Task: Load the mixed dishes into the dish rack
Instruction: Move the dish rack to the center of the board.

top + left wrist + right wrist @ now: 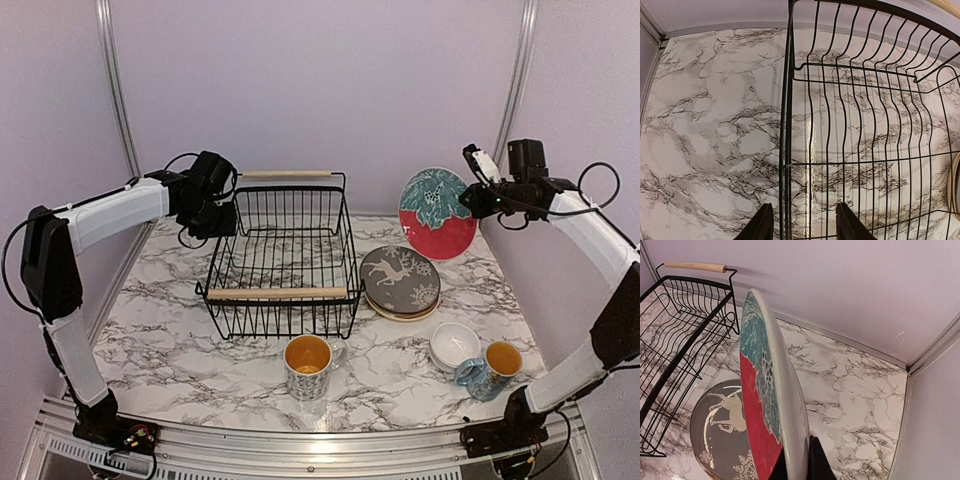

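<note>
The black wire dish rack (277, 293) with wooden handles stands mid-table, empty. My left gripper (213, 213) hovers at its back left corner. In the left wrist view its fingers (804, 207) are open and straddle the rack's side wall (786, 125) without touching it. My right gripper (470, 200) is shut on the rim of the red plate with the teal leaf (437, 213), held on edge above the table, right of the rack. The right wrist view shows that plate (757, 390) pinched between the fingers (799, 452).
The grey reindeer plate (399, 279) lies on a tan plate (400, 314) right of the rack, below the held plate. White bowls (455, 345) and a mug (493, 368) sit front right. Another mug (308, 366) stands in front of the rack. Walls are close behind.
</note>
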You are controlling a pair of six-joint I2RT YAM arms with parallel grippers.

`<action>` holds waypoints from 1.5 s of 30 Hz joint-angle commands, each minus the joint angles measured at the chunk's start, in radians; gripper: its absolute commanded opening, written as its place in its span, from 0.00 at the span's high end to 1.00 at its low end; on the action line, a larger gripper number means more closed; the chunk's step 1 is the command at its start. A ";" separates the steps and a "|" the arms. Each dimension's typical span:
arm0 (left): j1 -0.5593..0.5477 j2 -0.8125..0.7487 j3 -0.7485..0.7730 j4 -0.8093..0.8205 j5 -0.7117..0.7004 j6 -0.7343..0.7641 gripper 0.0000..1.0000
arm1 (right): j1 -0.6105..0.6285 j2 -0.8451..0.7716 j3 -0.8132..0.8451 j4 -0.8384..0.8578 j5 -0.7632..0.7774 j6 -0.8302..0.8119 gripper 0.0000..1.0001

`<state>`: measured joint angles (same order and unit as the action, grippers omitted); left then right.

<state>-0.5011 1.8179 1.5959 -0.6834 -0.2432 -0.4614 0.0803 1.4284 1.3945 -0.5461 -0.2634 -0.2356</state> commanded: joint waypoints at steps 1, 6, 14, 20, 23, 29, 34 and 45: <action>0.006 0.012 0.055 -0.038 -0.005 0.003 0.56 | 0.005 -0.043 0.018 0.169 -0.002 0.060 1.00; 0.026 0.055 0.079 -0.070 -0.018 0.014 0.59 | 0.005 -0.045 0.008 0.172 -0.026 0.059 1.00; 0.039 0.137 0.130 -0.073 0.038 0.041 0.68 | 0.005 -0.066 -0.022 0.184 0.035 0.054 1.00; 0.044 0.159 0.131 -0.073 0.040 0.045 0.90 | 0.005 -0.069 -0.027 0.184 0.017 0.063 1.00; 0.044 0.142 0.106 -0.072 0.013 0.022 1.00 | 0.005 -0.073 -0.025 0.193 0.035 0.082 1.00; 0.046 0.018 -0.025 -0.014 -0.044 -0.084 1.00 | 0.022 -0.067 -0.023 0.217 0.137 0.117 1.00; 0.060 -0.149 -0.182 0.108 -0.058 -0.212 1.00 | 0.100 -0.029 0.018 0.218 0.211 0.102 1.00; 0.059 -0.348 -0.466 0.288 -0.047 -0.433 1.00 | 0.302 0.121 0.264 0.220 0.441 0.060 1.00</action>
<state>-0.4450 1.5517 1.1706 -0.5766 -0.3077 -0.7490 0.3225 1.5429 1.4929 -0.4877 0.0715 -0.1772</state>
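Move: Just below the open left hand, some 4 cm down and 2 cm ahead, runs the dish rack's left rim; the rack's middle is about 12 cm to the right, level fore and aft, 10 cm down. The patterned mug stands some 16 cm right and 25 cm back, the grey plate stack 35 cm right. From the right hand, holding the red plate, the rack's middle lies roughly 32 cm left and 21 cm below. Dipping about 4 cm and slightly forward, the left hand shuts its fingers on the dish rack's left rim, then drags the rim roughly 8 cm back and 6 cm left, staying low and turning nearly 20 degrees counter-clockwise. The right hand keeps the red plate, sinks a little, then late on swings some 7 cm left towards the rack, rising and edging forward. ##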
